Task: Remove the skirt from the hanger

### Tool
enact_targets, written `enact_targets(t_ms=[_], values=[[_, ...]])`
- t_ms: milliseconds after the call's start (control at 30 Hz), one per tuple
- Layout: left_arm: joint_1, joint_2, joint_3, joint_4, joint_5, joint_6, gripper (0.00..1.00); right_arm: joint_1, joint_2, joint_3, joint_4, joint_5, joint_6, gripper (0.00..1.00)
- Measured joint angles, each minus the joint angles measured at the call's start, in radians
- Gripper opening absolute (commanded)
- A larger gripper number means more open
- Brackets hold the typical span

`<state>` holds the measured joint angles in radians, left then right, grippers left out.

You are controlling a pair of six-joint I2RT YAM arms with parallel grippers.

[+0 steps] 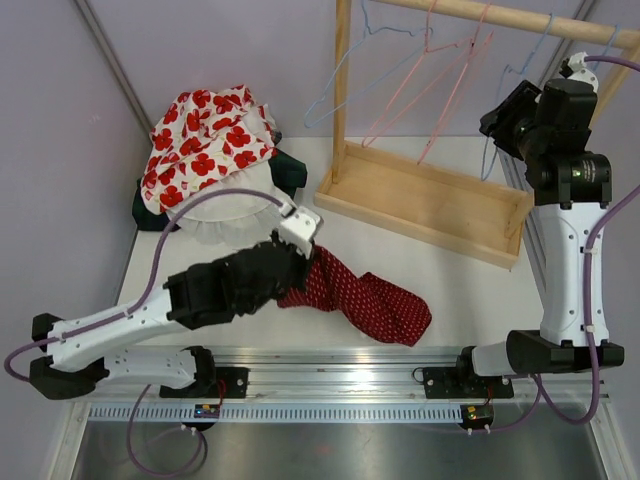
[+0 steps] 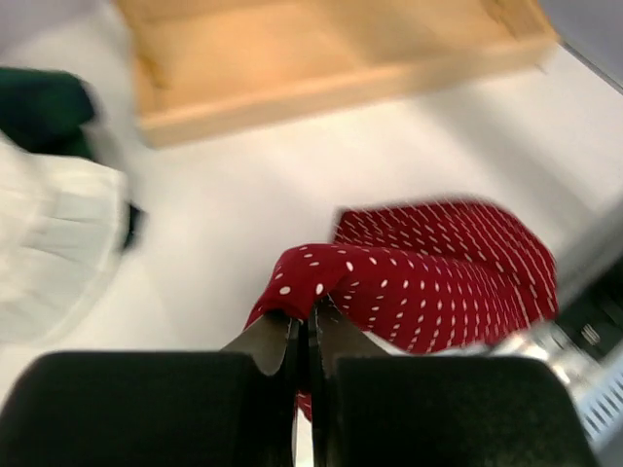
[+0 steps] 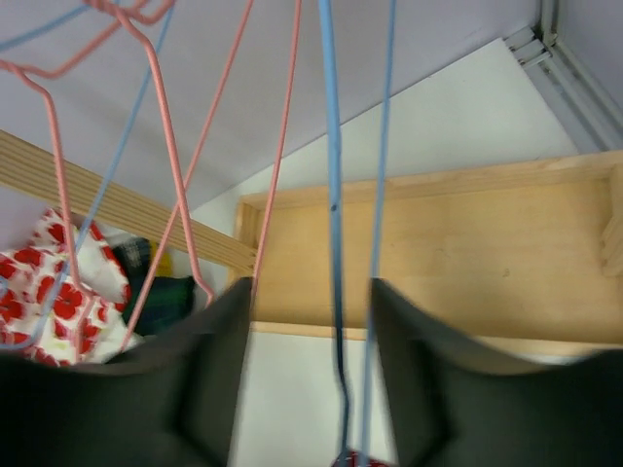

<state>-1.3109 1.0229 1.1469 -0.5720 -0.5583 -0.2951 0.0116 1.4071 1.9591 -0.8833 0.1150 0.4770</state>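
Observation:
The skirt (image 1: 370,300) is dark red with white dots and hangs from my left gripper above the white table, off any hanger. My left gripper (image 2: 310,321) is shut on one edge of the skirt (image 2: 428,272), with fabric bunched over its fingertips. In the top view the left gripper (image 1: 292,283) sits at the skirt's left end. My right gripper (image 3: 311,360) is raised at the rack and stands open. The thin wires of a blue hanger (image 3: 336,243) run between its fingers without being pinched. From above, the right gripper (image 1: 503,122) is beside that blue hanger (image 1: 487,160).
A wooden rack with a tray base (image 1: 430,200) and top rail (image 1: 500,15) holds pink hangers (image 1: 430,90) and another blue hanger (image 1: 330,90). A clothes pile lies at back left: red-flowered fabric (image 1: 210,135), a white pleated piece (image 1: 235,210), a dark green garment (image 1: 290,170).

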Motion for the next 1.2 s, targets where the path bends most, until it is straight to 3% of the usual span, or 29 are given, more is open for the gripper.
enact_targets(t_ms=[33,100,300,533,767,800,833,867,900,1033,1133,1200], values=[[0.060,0.014,0.048,-0.012,0.010,0.034,0.00,0.000,-0.011,-0.003,0.002,0.000,-0.001,0.92],[0.205,0.044,0.144,-0.023,0.033,0.100,0.00,-0.001,-0.034,-0.010,0.005,0.001,-0.005,1.00],[0.678,0.264,0.573,-0.049,0.174,0.217,0.00,-0.001,-0.093,-0.042,0.019,0.005,-0.012,1.00],[1.064,0.814,1.397,-0.002,0.349,0.234,0.00,-0.001,-0.174,-0.175,0.055,-0.030,-0.001,1.00],[1.274,0.938,1.099,0.263,0.517,0.031,0.00,-0.001,-0.276,-0.318,0.095,-0.082,0.010,1.00],[1.282,0.970,1.081,0.275,0.539,0.008,0.05,-0.001,-0.290,-0.328,0.100,-0.084,0.014,1.00],[1.283,1.008,1.052,0.283,0.565,-0.020,0.53,-0.001,-0.305,-0.336,0.108,-0.086,0.016,1.00],[1.279,1.041,1.014,0.283,0.592,-0.040,0.86,-0.001,-0.320,-0.343,0.117,-0.092,0.017,0.99],[1.274,1.065,0.981,0.274,0.615,-0.058,0.99,-0.001,-0.335,-0.351,0.132,-0.105,0.017,1.00],[1.245,1.111,0.760,0.246,0.685,-0.104,0.99,-0.001,-0.401,-0.403,0.198,-0.161,0.017,0.99],[1.224,1.038,0.620,0.222,0.656,-0.105,0.99,-0.001,-0.449,-0.444,0.244,-0.207,0.018,1.00],[1.207,0.961,0.605,0.173,0.616,-0.098,0.99,-0.001,-0.476,-0.474,0.272,-0.239,0.022,1.00]])
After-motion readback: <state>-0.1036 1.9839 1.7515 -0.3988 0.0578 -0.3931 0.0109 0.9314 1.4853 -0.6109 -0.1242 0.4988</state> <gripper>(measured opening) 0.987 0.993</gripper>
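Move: The left hand holds the bunched red dotted skirt; the clothes pile it goes to lies about 36 cm ahead, 24 cm left and 22 cm below. The white frill is roughly 20 cm ahead and 15 left, the green cloth some 33 ahead and 3 left, the rack's tray about 26 ahead and 28 right, all about 25 cm lower. From the right hand the pile lies some 65 cm left, 13 ahead, 37 below. Left hand arcs the held skirt roughly 45 cm forward-left, up then down to the pile, opening; right, opening, backs off. ##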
